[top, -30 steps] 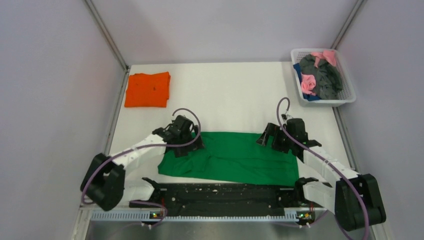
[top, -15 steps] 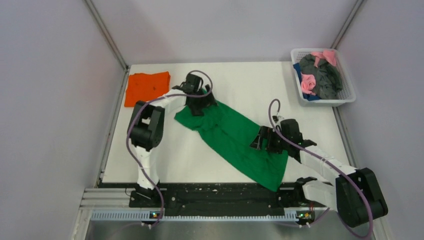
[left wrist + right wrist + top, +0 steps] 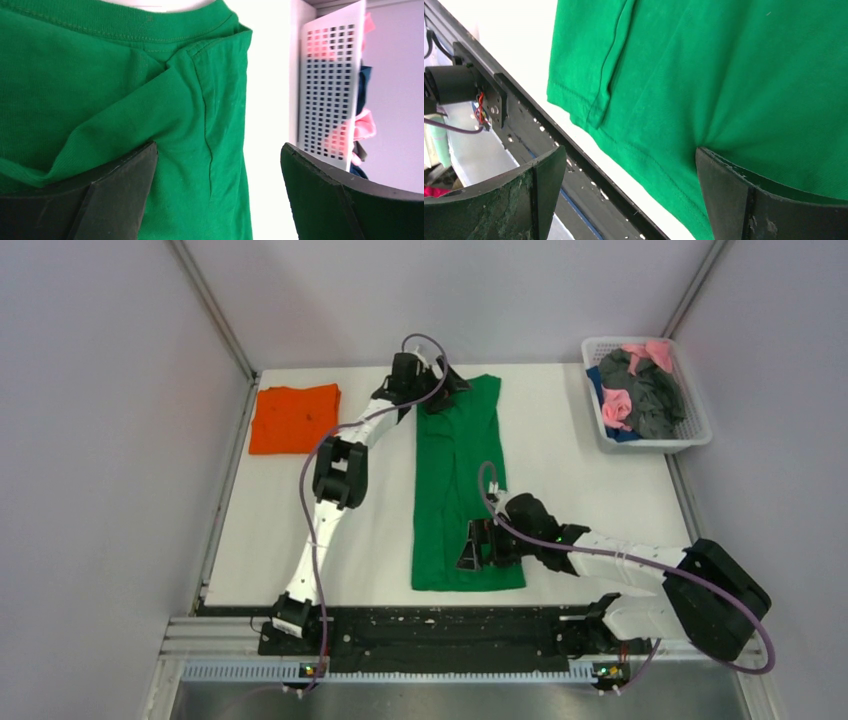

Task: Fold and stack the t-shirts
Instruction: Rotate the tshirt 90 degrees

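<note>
The bright green t-shirt [image 3: 455, 480] lies flat in a long strip running from the table's back to its front edge, collar at the far end. My left gripper [image 3: 438, 392] is open over the collar end; in the left wrist view [image 3: 217, 150] its jaws stand wide apart over the green cloth [image 3: 125, 85]. My right gripper [image 3: 476, 548] is open at the hem end; in the right wrist view [image 3: 631, 155] one finger touches the cloth [image 3: 724, 75]. The bright orange t-shirt [image 3: 295, 418] lies folded at the back left.
A white basket [image 3: 655, 447] with pink, dark grey and blue garments stands at the back right, and shows in the left wrist view [image 3: 325, 85]. The black rail [image 3: 430, 630] runs along the table's near edge, just below the hem [image 3: 524, 125]. Walls enclose three sides.
The green shirt has swung from lying across the table to lying lengthwise. The left arm stretched to the far side, the right gripper moved left and nearer. Both jaws now stand open.
</note>
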You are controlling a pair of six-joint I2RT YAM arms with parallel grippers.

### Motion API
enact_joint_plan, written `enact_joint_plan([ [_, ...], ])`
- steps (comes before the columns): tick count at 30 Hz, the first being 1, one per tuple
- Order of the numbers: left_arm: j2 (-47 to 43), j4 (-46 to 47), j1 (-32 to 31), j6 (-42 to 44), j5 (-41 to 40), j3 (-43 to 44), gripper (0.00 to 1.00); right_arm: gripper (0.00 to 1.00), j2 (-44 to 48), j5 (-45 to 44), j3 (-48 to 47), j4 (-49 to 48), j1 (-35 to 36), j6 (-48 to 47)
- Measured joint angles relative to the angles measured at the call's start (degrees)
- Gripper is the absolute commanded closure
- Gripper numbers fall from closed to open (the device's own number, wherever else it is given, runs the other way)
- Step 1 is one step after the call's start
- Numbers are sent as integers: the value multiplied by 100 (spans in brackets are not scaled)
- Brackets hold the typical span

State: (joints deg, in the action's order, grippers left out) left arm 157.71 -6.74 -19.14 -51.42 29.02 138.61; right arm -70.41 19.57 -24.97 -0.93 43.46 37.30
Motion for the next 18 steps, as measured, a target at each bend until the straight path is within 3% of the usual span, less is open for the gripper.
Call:
enact_joint_plan([
  [8,133,544,-4,-31,-409,61,1,1,-22,-269,-273,315,323,-31],
  [14,31,304,144,382,-782,94,1,1,1093,-1259,-402,931,328,-85],
  [18,-516,-205,251,820,-962,-221,1,1,1832,-2090,-435,1333,323,74],
])
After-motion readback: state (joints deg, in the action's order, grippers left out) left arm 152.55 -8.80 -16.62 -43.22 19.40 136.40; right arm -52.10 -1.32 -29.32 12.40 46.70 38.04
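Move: The green t-shirt lies lengthwise between the hands, both open: its middle is about 30 cm back and 2 cm right of the left hand, and some 16 cm ahead and 2 cm left of the right hand, a couple of centimetres below both. From the left hand, the folded orange shirt lies about 37 cm left and 10 cm back, and the basket about 44 cm right and 2 cm back, roughly at hand height. With open fingers still pressed on the far end of the green t-shirt, the left hand drags forward about 3 cm, then swings left some 5 cm towards the orange shirt's side and rises 2 to 3 cm at the end. The right hand, on the near end, first slips about 1 cm left and back, then comes free of the cloth, rising 6 to 7 cm while going forward and right, turning clockwise and tilting its fingers up by some 20 degrees in all; its fingers stay wide open. ##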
